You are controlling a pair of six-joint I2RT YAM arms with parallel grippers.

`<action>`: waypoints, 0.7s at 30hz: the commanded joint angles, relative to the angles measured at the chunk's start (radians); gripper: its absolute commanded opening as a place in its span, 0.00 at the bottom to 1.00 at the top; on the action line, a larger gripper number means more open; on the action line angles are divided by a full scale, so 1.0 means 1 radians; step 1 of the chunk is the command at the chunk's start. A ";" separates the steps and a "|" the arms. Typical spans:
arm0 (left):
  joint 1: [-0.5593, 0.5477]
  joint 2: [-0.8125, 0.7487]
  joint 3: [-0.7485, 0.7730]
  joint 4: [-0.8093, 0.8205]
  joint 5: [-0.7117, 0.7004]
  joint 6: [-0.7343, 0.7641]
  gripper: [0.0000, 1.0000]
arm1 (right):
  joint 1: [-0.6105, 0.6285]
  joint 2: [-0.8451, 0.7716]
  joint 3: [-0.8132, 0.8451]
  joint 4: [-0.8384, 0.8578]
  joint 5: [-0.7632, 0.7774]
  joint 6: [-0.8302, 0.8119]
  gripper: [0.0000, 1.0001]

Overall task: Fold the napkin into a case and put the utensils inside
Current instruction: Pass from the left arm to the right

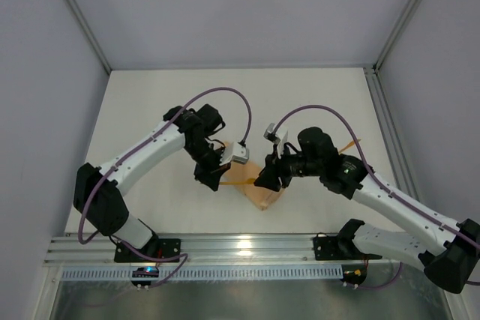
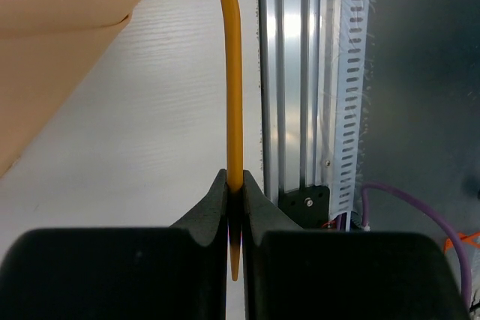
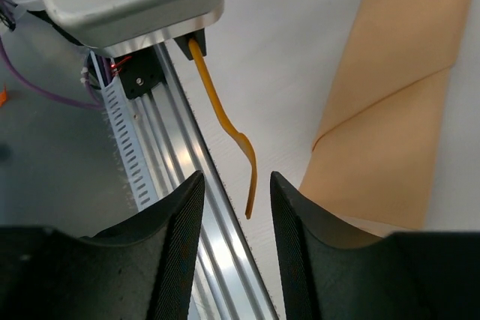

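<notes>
The peach-orange napkin lies folded into a narrow case (image 1: 268,194) (image 3: 397,103) with a diagonal edge, between the two grippers. My left gripper (image 1: 213,177) (image 2: 235,182) is shut on the handle of a thin orange utensil (image 1: 240,183) (image 2: 235,88). The utensil (image 3: 225,121) reaches out over the table toward my right gripper. That right gripper (image 1: 265,179) (image 3: 236,189) stands open, and the utensil's free tip hangs in the gap between its fingers, touching neither. A second orange utensil (image 1: 349,145) lies on the table beyond the right arm. A corner of the napkin (image 2: 52,43) shows in the left wrist view.
An aluminium rail (image 1: 247,248) (image 2: 300,73) (image 3: 176,185) runs along the table's near edge, just below the grippers. Purple cables (image 1: 225,95) loop above both wrists. Grey enclosure walls (image 1: 45,73) stand left, right and behind.
</notes>
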 commanded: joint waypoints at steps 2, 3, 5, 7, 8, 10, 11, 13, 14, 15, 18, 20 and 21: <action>-0.003 0.019 0.006 -0.311 0.004 0.025 0.00 | 0.002 0.016 -0.001 0.055 -0.135 0.019 0.44; -0.005 0.021 0.007 -0.311 0.008 0.027 0.00 | 0.002 0.018 -0.002 0.052 -0.128 0.017 0.44; -0.003 0.023 0.010 -0.315 0.011 0.031 0.00 | 0.002 0.025 -0.004 0.025 -0.096 0.007 0.44; -0.005 0.023 0.012 -0.317 0.012 0.034 0.00 | 0.000 0.038 -0.007 0.018 -0.071 -0.004 0.43; -0.003 0.023 0.013 -0.320 0.014 0.037 0.00 | 0.002 0.041 -0.008 0.020 -0.069 -0.010 0.40; -0.003 0.023 0.012 -0.323 0.015 0.040 0.00 | 0.002 0.048 -0.016 0.017 -0.047 -0.018 0.40; -0.003 0.023 0.012 -0.323 0.015 0.040 0.00 | 0.003 0.050 -0.019 0.014 -0.037 -0.025 0.40; -0.003 0.021 0.009 -0.321 0.015 0.043 0.00 | 0.003 0.053 -0.025 0.011 -0.025 -0.033 0.40; -0.005 0.021 0.007 -0.323 0.015 0.045 0.00 | 0.003 0.053 -0.027 0.008 -0.016 -0.036 0.40; -0.005 0.021 0.006 -0.323 0.017 0.045 0.00 | 0.003 0.051 -0.030 0.008 -0.010 -0.041 0.40; -0.005 0.024 0.004 -0.323 0.017 0.048 0.00 | 0.003 0.044 -0.041 0.015 -0.019 -0.042 0.36; -0.005 0.027 0.007 -0.321 0.020 0.048 0.00 | 0.003 0.027 -0.045 0.037 -0.028 -0.035 0.28; -0.006 0.030 0.009 -0.323 0.021 0.047 0.00 | 0.003 0.021 -0.050 0.041 -0.025 -0.026 0.18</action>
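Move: The right hand's open fingers are almost over the free end of the orange utensil, which lies about 2 cm below and 1 cm to the left. The folded napkin's middle is some 5 cm ahead of this hand, 1 cm left and about 20 cm down on the table. The left hand grips the utensil's other end, with the free end about 11 cm to its right, level fore and aft, and 2 cm higher. Right hand sinks about 3 cm and narrows its fingers around the utensil's free end while the left keeps pinching. ##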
